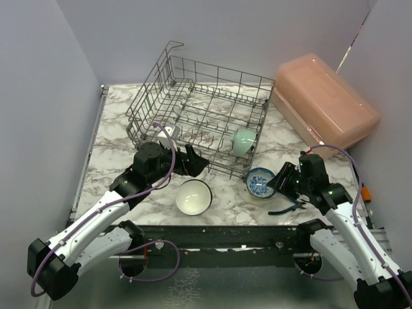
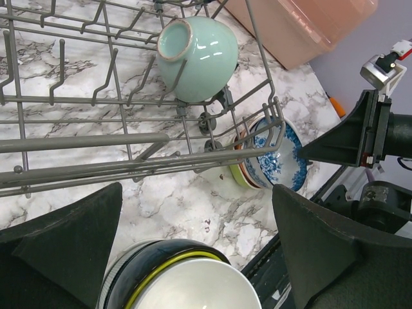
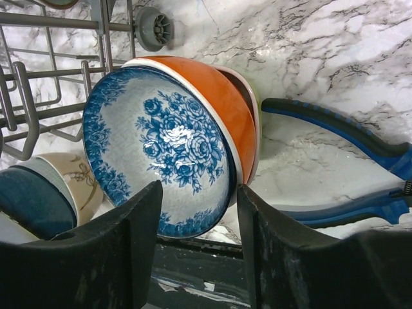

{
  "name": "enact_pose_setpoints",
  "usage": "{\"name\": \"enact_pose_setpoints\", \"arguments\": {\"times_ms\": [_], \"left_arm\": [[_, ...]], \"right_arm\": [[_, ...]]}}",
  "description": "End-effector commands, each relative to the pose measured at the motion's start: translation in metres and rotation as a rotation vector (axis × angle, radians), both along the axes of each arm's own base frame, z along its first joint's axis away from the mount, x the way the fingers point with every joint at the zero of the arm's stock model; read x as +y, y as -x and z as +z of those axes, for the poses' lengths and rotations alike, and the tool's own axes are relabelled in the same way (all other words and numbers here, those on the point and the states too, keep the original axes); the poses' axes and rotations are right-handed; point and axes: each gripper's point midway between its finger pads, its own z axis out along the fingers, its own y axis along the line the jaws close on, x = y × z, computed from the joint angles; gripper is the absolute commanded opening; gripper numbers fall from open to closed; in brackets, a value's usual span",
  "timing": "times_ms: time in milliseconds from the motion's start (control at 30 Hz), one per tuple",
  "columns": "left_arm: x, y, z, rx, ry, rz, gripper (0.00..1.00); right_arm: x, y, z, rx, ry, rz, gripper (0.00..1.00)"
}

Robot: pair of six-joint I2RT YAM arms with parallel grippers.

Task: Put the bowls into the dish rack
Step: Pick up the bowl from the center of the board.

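Note:
The grey wire dish rack [image 1: 219, 67] stands at the back of the table. One mint green bowl [image 1: 243, 140] [image 2: 196, 58] lies on its side in the rack's near right corner. Just outside that corner, a blue-patterned bowl [image 1: 260, 182] [image 3: 158, 151] nests in an orange bowl [image 3: 225, 103], tipped toward my right gripper [image 1: 278, 181] [image 3: 199, 212]. That gripper's jaws stand apart around the patterned bowl's near rim. My left gripper [image 1: 182, 153] [image 2: 197, 193] is wide open and holds nothing. It hangs over a second stack with a white-inside bowl [image 1: 193, 196] [image 2: 193, 286] on top.
A pink translucent box [image 1: 325, 103] [image 2: 290, 26] sits at the back right. Blue-handled pliers [image 1: 286, 207] [image 3: 335, 122] lie just right of the patterned stack. In the right wrist view a beige bowl [image 3: 77, 180] and a dark teal one [image 3: 32, 206] show at the left.

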Motion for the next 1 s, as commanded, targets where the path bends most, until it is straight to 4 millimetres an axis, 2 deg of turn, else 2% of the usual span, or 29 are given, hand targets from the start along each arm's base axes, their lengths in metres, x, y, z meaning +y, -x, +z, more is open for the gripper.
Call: {"name": "enact_pose_setpoints", "arguments": {"times_ms": [0,133,367,533,700,733,833,933,967], "left_arm": [[-0.004,-0.001,0.012,-0.031,0.015,-0.022,0.99],[-0.005,0.000,0.014,-0.028,0.023,-0.024,0.99],[-0.024,0.013,0.018,0.001,0.082,-0.138,0.99],[-0.045,0.024,0.018,0.008,0.079,-0.203,0.99],[-0.070,0.036,0.011,0.016,0.039,-0.262,0.99],[-0.074,0.038,0.008,0.023,0.032,-0.274,0.99],[-0.086,0.042,0.002,0.034,0.009,-0.291,0.99],[-0.094,0.042,-0.007,0.051,-0.017,-0.260,0.98],[-0.096,0.043,-0.010,0.056,-0.024,-0.255,0.97]], "right_arm": [[0.007,0.000,0.012,-0.026,-0.027,0.037,0.52],[0.010,0.003,0.010,-0.014,-0.033,0.069,0.47],[0.021,0.006,0.018,-0.048,-0.063,0.168,0.48],[0.024,0.006,0.012,-0.034,-0.075,0.173,0.47],[0.020,-0.001,0.005,-0.029,-0.055,0.138,0.43],[0.020,-0.002,0.005,-0.033,-0.052,0.138,0.33],[0.020,-0.004,0.006,-0.040,-0.047,0.144,0.22],[0.020,-0.005,0.008,-0.050,-0.041,0.151,0.20],[0.019,-0.005,0.008,-0.052,-0.039,0.152,0.15]]}}
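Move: The blue-flowered bowl, leaning on the orange and green bowls behind it, lies some 20 cm right of the left hand, 4 cm back and 15 cm lower. From that hand the white bowl stands 3 cm left and 9 cm back, and the green bowl in the rack 14 cm right and 8 cm ahead. The blue-flowered bowl's middle is just 4 cm left of the right hand, about 1 cm ahead and 2 cm lower; the pliers lie 6 cm right and 6 cm back. The blue-flowered bowl's right rim, already between the right hand's half-open fingers, is nudged about 1 cm left and back as that hand turns slightly counter-clockwise, and the fingers then close to pinch the rim. The wide-open left hand first waits, then swings roughly 10 cm, mainly right and also back, towards the bowl, yawing about 15 degrees clockwise and staying high. ##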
